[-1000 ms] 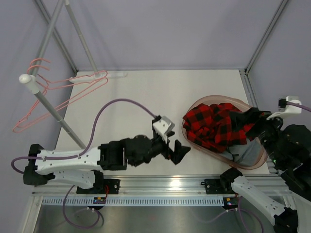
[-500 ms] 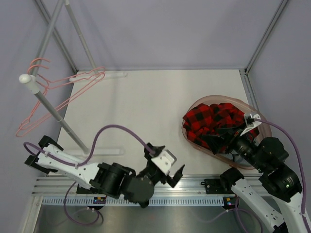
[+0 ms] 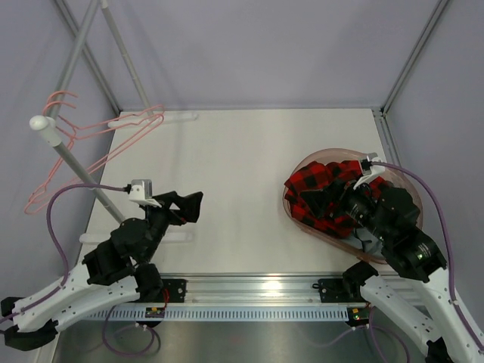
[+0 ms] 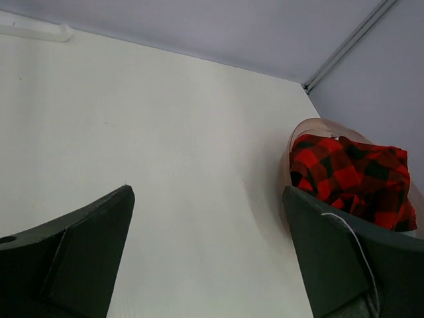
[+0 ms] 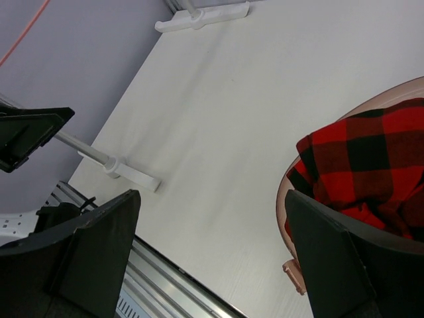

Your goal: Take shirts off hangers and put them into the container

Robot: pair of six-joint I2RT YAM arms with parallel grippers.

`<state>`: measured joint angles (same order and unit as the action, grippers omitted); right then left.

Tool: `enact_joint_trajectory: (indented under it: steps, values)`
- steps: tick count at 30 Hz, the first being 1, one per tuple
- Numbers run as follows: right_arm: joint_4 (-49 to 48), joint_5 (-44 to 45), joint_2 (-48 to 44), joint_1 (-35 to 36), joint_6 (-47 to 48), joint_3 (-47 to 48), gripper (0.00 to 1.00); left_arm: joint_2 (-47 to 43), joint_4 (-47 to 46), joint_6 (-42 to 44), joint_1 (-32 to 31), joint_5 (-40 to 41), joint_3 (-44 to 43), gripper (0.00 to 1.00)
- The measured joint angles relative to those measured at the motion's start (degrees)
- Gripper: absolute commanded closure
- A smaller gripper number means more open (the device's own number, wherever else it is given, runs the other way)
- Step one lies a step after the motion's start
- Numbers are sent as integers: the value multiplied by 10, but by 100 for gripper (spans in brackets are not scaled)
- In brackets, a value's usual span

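Note:
A red-and-black plaid shirt lies bunched in the round pinkish container at the right. The left wrist view shows the same shirt inside the container rim. It shows again in the right wrist view. Two bare pink hangers hang from the rail pole at the far left. My left gripper is open over bare table at the left. Open as well, my right gripper hovers over the container, nothing between its fingers.
The grey rack pole slants down to a white foot beside my left arm; that foot and the back one show in the right wrist view. A metal rail runs along the near edge.
My left arm has swung from the front middle back to the left side, gripper still open. My right arm has come in from the right edge to above the container.

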<state>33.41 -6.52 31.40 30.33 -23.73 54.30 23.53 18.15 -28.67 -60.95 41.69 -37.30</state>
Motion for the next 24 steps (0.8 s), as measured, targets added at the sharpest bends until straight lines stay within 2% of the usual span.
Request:
enact_joint_trajectory:
  steps: [10, 15, 24]
  values:
    - [-87, 35, -40, 0, 0, -90, 1, -143, -42, -21, 3, -15, 185, 1]
    - [-134, 56, -84, 0, 0, -156, 0, -187, -74, 2, 3, -21, 201, 1]
    - [-252, 77, -147, 0, -1, -269, 1, -182, -116, 40, 3, -28, 201, 1]
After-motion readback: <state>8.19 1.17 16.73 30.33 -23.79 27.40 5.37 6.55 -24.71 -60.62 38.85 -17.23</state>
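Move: Both hands are empty and open. The container's middle lies about 14 cm ahead of the right hand, 13 cm to its right and 23 cm below. Inside it, the red plaid shirt is some 16 cm ahead and 11 cm right of that hand, the grey shirt level and 20 cm right. From the left hand, the container is roughly 16 cm ahead and 59 cm right; the bare hangers are 14 cm ahead and 26 cm left. Both open, empty hands sink, right 5 cm while edging forward towards the container, left 8 then up slightly. ##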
